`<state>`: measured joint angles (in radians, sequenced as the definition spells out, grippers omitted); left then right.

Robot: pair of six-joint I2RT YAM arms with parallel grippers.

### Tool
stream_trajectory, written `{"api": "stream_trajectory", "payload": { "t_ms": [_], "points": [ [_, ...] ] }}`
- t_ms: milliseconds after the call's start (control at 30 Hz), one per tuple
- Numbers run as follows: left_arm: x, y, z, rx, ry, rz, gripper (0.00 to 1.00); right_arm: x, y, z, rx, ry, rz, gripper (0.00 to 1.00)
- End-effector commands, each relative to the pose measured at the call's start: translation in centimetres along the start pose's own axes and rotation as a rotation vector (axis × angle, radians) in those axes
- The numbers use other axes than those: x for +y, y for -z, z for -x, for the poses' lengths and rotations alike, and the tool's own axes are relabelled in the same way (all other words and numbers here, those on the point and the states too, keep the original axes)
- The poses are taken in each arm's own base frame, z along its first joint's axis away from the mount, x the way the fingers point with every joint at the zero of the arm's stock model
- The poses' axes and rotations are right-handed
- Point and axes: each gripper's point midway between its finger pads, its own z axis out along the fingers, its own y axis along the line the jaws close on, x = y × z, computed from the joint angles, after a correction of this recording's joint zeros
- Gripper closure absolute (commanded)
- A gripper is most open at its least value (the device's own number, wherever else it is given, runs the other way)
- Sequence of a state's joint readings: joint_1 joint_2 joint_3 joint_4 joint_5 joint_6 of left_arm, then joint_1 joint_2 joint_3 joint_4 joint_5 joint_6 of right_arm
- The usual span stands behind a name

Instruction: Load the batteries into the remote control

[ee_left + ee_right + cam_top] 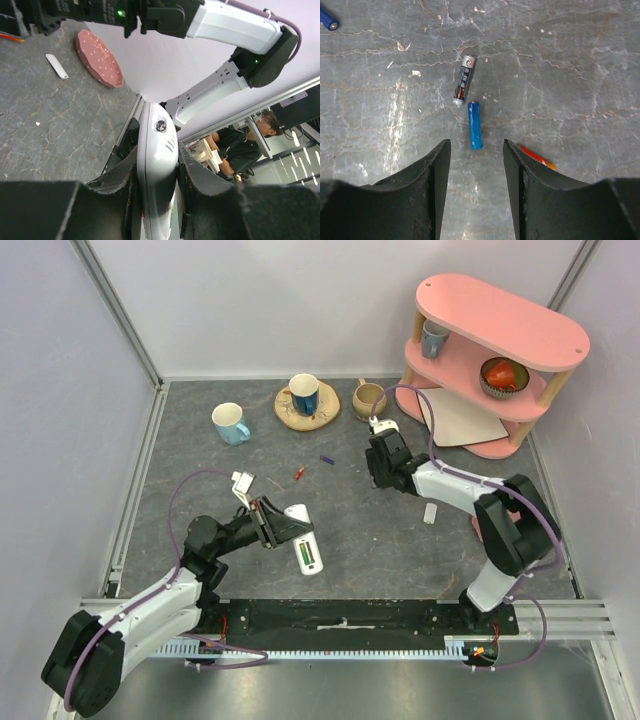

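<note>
My left gripper (pixel 157 167) is shut on the white remote control (pixel 157 145), which it holds flat; in the top view the remote control (pixel 303 540) shows a green-lined slot. My right gripper (pixel 476 145) hovers open above the table. A blue battery (pixel 475 125) lies just ahead of the gap between its fingers. A dark grey battery (pixel 464 80) lies beyond that, and a red battery (pixel 536 156) is partly hidden by the right finger. Another blue battery (pixel 327 19) lies at the far left. From above, a red battery (pixel 299 473) and a blue-purple one (pixel 326 459) show left of the right gripper (pixel 385 455).
A small white cover (pixel 430 513) lies right of centre. At the back stand a blue mug (pixel 231 423), a mug on a wooden plate (pixel 304 395), a tan cup (pixel 368 398) and a pink shelf (pixel 490 360). A white camera sits on the left wrist.
</note>
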<state>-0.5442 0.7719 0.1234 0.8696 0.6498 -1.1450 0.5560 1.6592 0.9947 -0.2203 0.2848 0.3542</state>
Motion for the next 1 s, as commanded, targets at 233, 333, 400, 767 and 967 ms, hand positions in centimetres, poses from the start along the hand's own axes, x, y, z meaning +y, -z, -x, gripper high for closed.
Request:
{"api": "stream_trajectory", "payload": {
  "t_ms": [233, 333, 400, 767, 967],
  "points": [
    [-2.5, -0.1, 0.6, 0.008, -0.047, -0.108, 0.98, 1.0, -3.5, 1.6, -0.017, 0.035, 0.019, 0.50],
    [-2.4, -0.1, 0.7, 0.011, -0.045, -0.103, 0.98, 0.8, -4.1, 1.3, -0.003, 0.035, 0.008, 0.53],
    [-2.3, 0.0, 0.7, 0.008, -0.045, -0.098, 0.98, 0.7, -4.4, 0.9, 0.008, 0.034, 0.000, 0.54],
    [-2.2, 0.1, 0.8, 0.005, -0.043, -0.094, 0.98, -0.1, -4.7, -0.4, 0.042, 0.026, -0.006, 0.69],
    [-2.4, 0.2, 0.8, 0.003, -0.048, -0.100, 0.98, -0.2, -4.6, -2.3, 0.077, 0.027, 0.013, 0.76]
  ]
}}
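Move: The blue battery lies about 3 cm ahead of the right hand, straight in line and some 4 cm below. On the table the black battery is about 7 cm ahead and 2 cm left of the hand, and the red battery about 1 cm ahead and 6 cm right. From the left hand, still holding the remote, the blue battery is roughly 23 cm ahead, 26 cm right and 20 cm below. The right hand sinks about 4 cm, easing 2 cm forward, and closes its fingertips around the blue battery. ##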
